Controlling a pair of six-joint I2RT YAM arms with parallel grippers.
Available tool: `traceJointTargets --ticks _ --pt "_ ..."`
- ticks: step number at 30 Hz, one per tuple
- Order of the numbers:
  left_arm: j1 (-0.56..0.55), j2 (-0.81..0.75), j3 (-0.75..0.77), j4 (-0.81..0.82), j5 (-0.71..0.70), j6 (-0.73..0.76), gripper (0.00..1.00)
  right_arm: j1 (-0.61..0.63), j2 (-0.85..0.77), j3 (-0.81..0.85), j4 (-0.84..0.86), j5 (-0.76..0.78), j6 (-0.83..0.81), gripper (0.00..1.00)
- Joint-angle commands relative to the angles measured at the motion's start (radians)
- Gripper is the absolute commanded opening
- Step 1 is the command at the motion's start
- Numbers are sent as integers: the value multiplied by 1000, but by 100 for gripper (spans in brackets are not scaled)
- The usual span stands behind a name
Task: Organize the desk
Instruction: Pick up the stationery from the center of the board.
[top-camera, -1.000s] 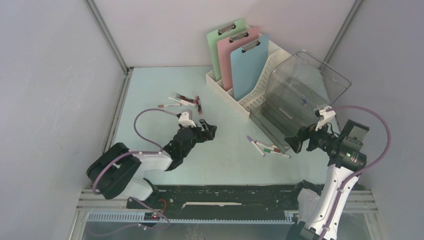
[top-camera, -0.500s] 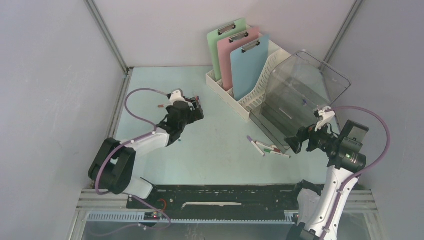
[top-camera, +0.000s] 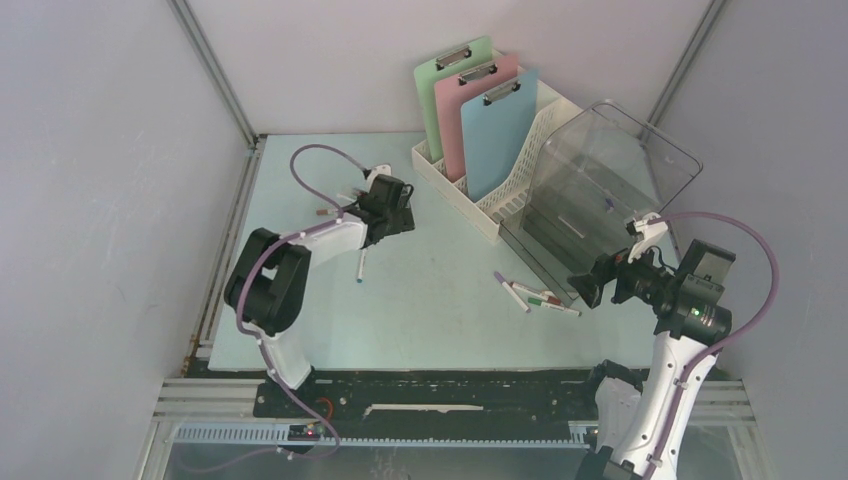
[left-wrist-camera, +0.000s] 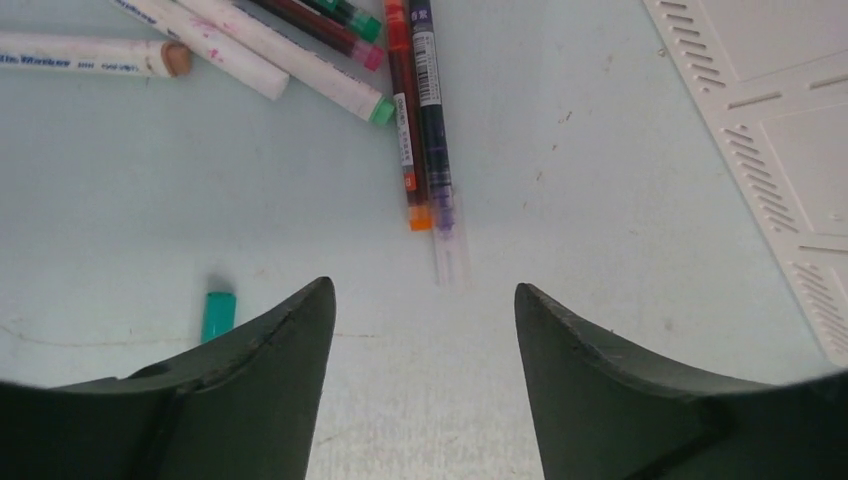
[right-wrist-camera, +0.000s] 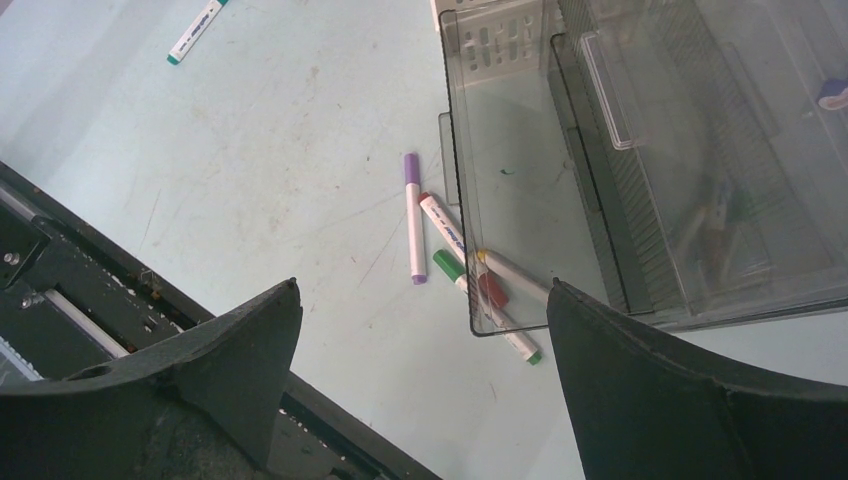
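The pale mint-blue desk carries loose markers. My left gripper hovers open just short of a marker pile at the back left, with nothing between its jaws. Straight ahead of it lie a red-orange pen and a dark purple pen. White markers fan out to their left. A white marker with a teal tip lies alone nearer the front. My right gripper hangs open above a second marker group at the clear bin's front corner.
A clear plastic bin stands at the right. Beside it a white file rack holds green, pink and blue clipboards upright. Metal frame rails run along the desk's left edge and a black rail along its front.
My left arm has swung from the desk's middle out to the back-left marker pile, uncovering the teal-tipped marker behind it. Its jaws have narrowed slightly. The right arm has not moved.
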Motion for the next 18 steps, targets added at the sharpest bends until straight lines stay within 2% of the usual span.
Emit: traceJointTargets --ticks 1,4,5,18 --pt "8 64 123 -117 -40 66 67 18 -8 -2 11 9 -5 100" --pt "10 113 201 -183 -53 85 47 27 -6 -5 15 6 -5 100" --pt "11 131 223 -197 -52 89 44 29 -6 -6 15 6 -4 100" --pt "16 253 389 -290 -62 127 40 31 -8 -6 18 14 -1 100"
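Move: The orange pen and dark purple pen lying side by side are straight ahead of my open left hand, their middles roughly 10 cm out and 6 cm below. At about the same height, the green-capped marker is about 12 cm ahead and 8 cm left, with the dark red and green pens some 15 cm ahead and 8 cm left. The teal marker is about 11 cm left and 5 cm back. From my right hand the pen pair is roughly 30 cm ahead, 34 cm left and 22 cm below. I narrow my left fingers to about half their gap while reaching forward some 3 cm and sinking about 1.5 cm, towards the near ends of the orange and dark purple pens. The wrist tips further down and rolls slightly, about 10 degrees in all, and the fingers stay parted, still above the table and short of the pair. ##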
